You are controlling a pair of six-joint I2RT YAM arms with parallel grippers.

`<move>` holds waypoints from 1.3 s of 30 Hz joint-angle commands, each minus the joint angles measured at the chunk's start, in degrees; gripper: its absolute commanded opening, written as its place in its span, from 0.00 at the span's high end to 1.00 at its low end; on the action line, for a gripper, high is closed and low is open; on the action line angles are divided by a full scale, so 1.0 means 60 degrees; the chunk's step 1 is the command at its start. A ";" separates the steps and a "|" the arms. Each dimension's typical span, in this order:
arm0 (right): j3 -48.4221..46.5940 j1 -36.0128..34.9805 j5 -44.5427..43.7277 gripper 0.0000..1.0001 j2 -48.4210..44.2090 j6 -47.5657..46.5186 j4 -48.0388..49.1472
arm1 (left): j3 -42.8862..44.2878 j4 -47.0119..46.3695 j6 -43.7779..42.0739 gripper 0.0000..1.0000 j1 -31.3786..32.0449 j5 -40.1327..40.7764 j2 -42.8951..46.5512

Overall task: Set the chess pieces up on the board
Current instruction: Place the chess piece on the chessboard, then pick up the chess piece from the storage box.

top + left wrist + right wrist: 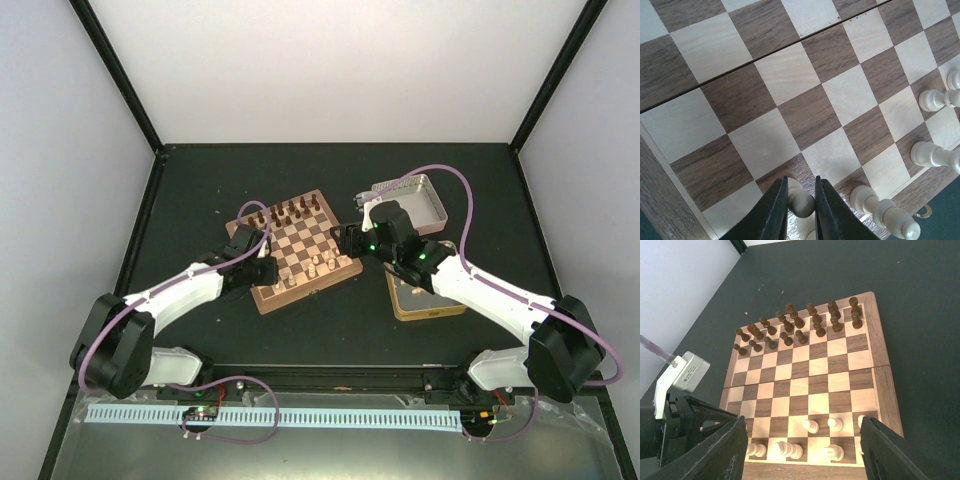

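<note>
The board (300,243) lies tilted at the table's middle, and dark brown pieces (795,325) fill its far rows. Several pale chess pieces (810,426) stand or lie along its near rows. In the left wrist view my left gripper (801,179) is shut on the round head of a pale pawn (802,202) that stands on a dark square near the board's corner (670,215). Other pale pieces (875,205) lie beside it to the right. My right gripper (804,421) hovers open above the board's near edge (815,471), holding nothing.
A gold tin (425,300) lies right of the board under the right arm. A silver tin lid (412,198) sits behind it. The board's middle rows (810,385) carry no pieces. White walls edge the dark table.
</note>
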State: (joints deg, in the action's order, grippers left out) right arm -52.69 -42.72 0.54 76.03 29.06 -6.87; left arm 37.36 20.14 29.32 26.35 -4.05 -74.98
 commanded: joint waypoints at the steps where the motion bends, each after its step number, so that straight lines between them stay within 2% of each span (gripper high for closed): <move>1: -0.0279 0.0021 -0.0072 0.37 0.0005 0.0062 -0.0082 | 0.0293 0.0236 -0.0065 0.81 0.0062 -0.0095 0.0061; 7: -0.0320 0.0024 -0.0221 0.37 -0.0170 0.0277 -0.0205 | 0.0809 0.0495 -0.0158 0.73 0.0061 -0.0029 0.0129; 13: -0.0344 0.0052 -0.1190 0.37 -0.0478 0.0651 -0.0733 | 0.1176 0.0832 -0.0179 0.68 0.0054 0.0141 0.0560; 16: -0.0368 0.0334 -0.1901 0.37 -0.0693 0.1090 -0.1572 | 0.1337 0.0955 -0.0209 0.63 0.0048 0.0192 0.1027; 22: -0.0277 0.1715 -0.1845 0.36 -0.1052 0.2063 -0.4628 | 0.1406 0.0764 -0.0488 0.51 0.0033 0.0110 0.2506; 27: 0.0945 0.2604 -0.1604 0.37 -0.1367 0.1926 -0.5150 | 0.1002 -0.0159 -0.0719 0.44 0.0007 0.0032 0.3848; 31: 0.1319 0.2866 -0.1231 0.46 -0.0891 0.1434 -0.5127 | 0.0808 -0.0633 -0.0891 0.41 0.0003 -0.0240 0.4547; 35: 0.1308 0.3060 -0.0684 0.52 0.0012 0.0987 -0.4864 | 0.0843 -0.0688 -0.1041 0.40 0.0003 -0.0360 0.4914; 39: 0.1174 0.3134 -0.0464 0.65 0.0829 0.0640 -0.4721 | 0.0809 -0.0671 -0.1101 0.39 0.0001 -0.0497 0.5155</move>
State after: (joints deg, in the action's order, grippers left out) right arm -44.56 -24.58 -4.62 77.91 35.81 -36.10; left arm 42.57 17.91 24.23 26.35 -5.50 -45.54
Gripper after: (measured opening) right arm 0.407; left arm 0.608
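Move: The white pawn stands on the board between the left fingertips, its middle about 1 cm below the hand point. Another white piece is about 2 cm behind it and 1 cm to its right, a tall one some 3 cm right and 1 cm back. The white pieces lying in the metal tray are roughly 18 cm right, 3 cm back and 18 cm below the right hand, with more about 5 cm farther right; the pink basket is some 19 cm beyond them. The white pawn is let go on its square: the left fingers open wide, then the hand rises about 20 cm straight off the board, tipping up some 35 degrees. The right hand swings right from above the board towards the loose pieces in the metal tray, then sinks about 15 cm and drifts back slightly, turning clockwise and pointing its fingers further down while they partly close. ##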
